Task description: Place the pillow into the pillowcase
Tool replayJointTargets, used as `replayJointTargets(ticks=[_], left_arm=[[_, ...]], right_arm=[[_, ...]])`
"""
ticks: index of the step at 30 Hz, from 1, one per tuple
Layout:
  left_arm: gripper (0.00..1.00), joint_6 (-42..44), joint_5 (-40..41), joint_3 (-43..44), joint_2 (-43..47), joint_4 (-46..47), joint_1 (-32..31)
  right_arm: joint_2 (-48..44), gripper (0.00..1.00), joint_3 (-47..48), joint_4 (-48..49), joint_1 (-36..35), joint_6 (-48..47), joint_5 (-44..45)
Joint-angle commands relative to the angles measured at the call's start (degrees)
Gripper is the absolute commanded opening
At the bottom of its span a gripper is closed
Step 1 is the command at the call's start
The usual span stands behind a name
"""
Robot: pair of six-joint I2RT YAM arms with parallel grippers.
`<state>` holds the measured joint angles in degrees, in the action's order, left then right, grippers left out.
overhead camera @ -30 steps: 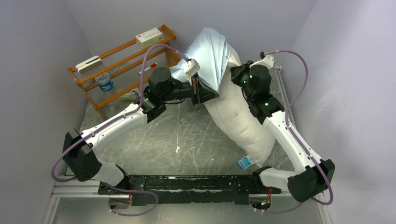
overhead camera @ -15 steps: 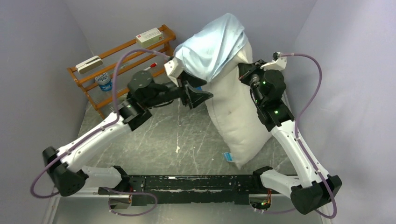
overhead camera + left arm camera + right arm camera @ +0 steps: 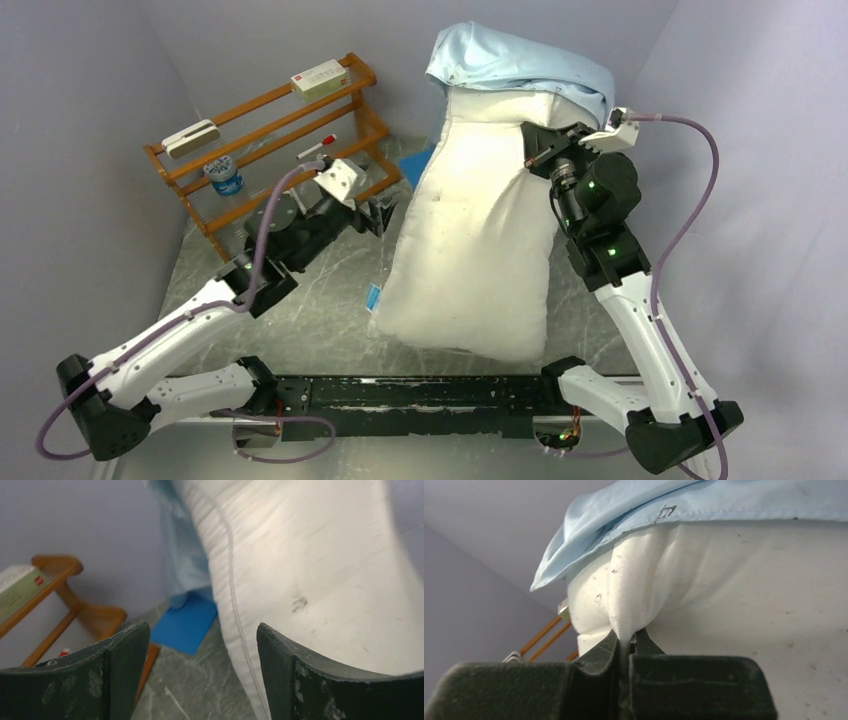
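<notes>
The white pillow (image 3: 475, 240) stands upright on the table, its blue tag (image 3: 373, 297) at the lower left corner. The pale blue pillowcase (image 3: 520, 65) lies draped over its top end only. My right gripper (image 3: 540, 150) is high on the pillow's right side. In the right wrist view it (image 3: 626, 645) is shut on a pinched fold of the pillow (image 3: 749, 605), just below the pillowcase (image 3: 704, 500) hem. My left gripper (image 3: 385, 215) hangs open just left of the pillow. Nothing sits between its fingers (image 3: 202, 680), with the pillow's seam (image 3: 310, 570) beside the right finger.
A wooden rack (image 3: 270, 130) with small boxes and a bottle stands at the back left. A flat bright-blue sheet (image 3: 187, 622) lies on the table behind the pillow. Grey walls close in on both sides.
My left gripper opened, let go of the pillowcase and drew back to the left. The right arm lifted the pillow upright; the pillowcase now caps only its top.
</notes>
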<state>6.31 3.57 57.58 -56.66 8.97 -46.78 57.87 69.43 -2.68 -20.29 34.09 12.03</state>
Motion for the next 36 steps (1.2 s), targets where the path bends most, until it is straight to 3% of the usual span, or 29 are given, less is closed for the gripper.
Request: replayJointTargets(ticks=[1, 5, 12, 17, 22, 36], left_arm=[[0.81, 0.9, 12.0, 0.3, -4.0, 6.8, -0.2], [0.79, -4.9, 12.2, 7.2, -10.9, 3.9, 1.6], [0.74, -16.3, -1.2, 3.0, -12.3, 19.4, 11.1], [0.76, -13.8, -11.2, -0.4, -11.6, 32.3, 11.7], [0.78, -12.4, -14.6, 1.3, -13.1, 31.7, 11.7], [0.77, -10.8, -6.2, 0.6, -14.7, 35.2, 11.7]], right_arm=[[-4.5, 0.0, 3.1, 10.9, 0.4, 1.2, -4.3], [-6.2, 0.0, 2.1, 10.6, 0.4, 0.1, -5.7], [-8.5, 0.0, 2.3, 9.0, 0.4, 0.5, -7.9], [-10.2, 0.0, 0.5, 10.3, 0.4, 4.8, -10.9], [-11.1, 0.0, -1.9, 13.5, 0.4, 10.3, -12.8], [-10.2, 0.0, -3.4, 19.1, 0.4, 17.6, -17.9]])
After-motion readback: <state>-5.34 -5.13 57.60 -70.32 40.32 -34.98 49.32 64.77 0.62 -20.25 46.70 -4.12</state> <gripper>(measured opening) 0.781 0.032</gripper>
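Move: The pillowcase's left hem corner is about 15 cm ahead of my open left hand, 9 cm to its right and 8 cm above. The middle of the bare pillow lies level ahead, roughly 13 cm right and 12 cm below; the blue folder is on the table some 14 cm ahead, 8 cm right and 38 cm lower. From my right hand, which already pinches the pillow's upper part, that corner is about 7 cm ahead, 12 cm left and 4 cm above. I reach my open left hand forward towards the pillowcase's left hem, about 9 cm with a shallow dip, then ease back 2 cm while rising to finish some 5 cm higher, its left side rolling down nearly 20 degrees. My right hand keeps its pinch on the pillow and draws it back about 6 cm, lifting at first and then bringing it left, turning counter-clockwise with its left side rising. ##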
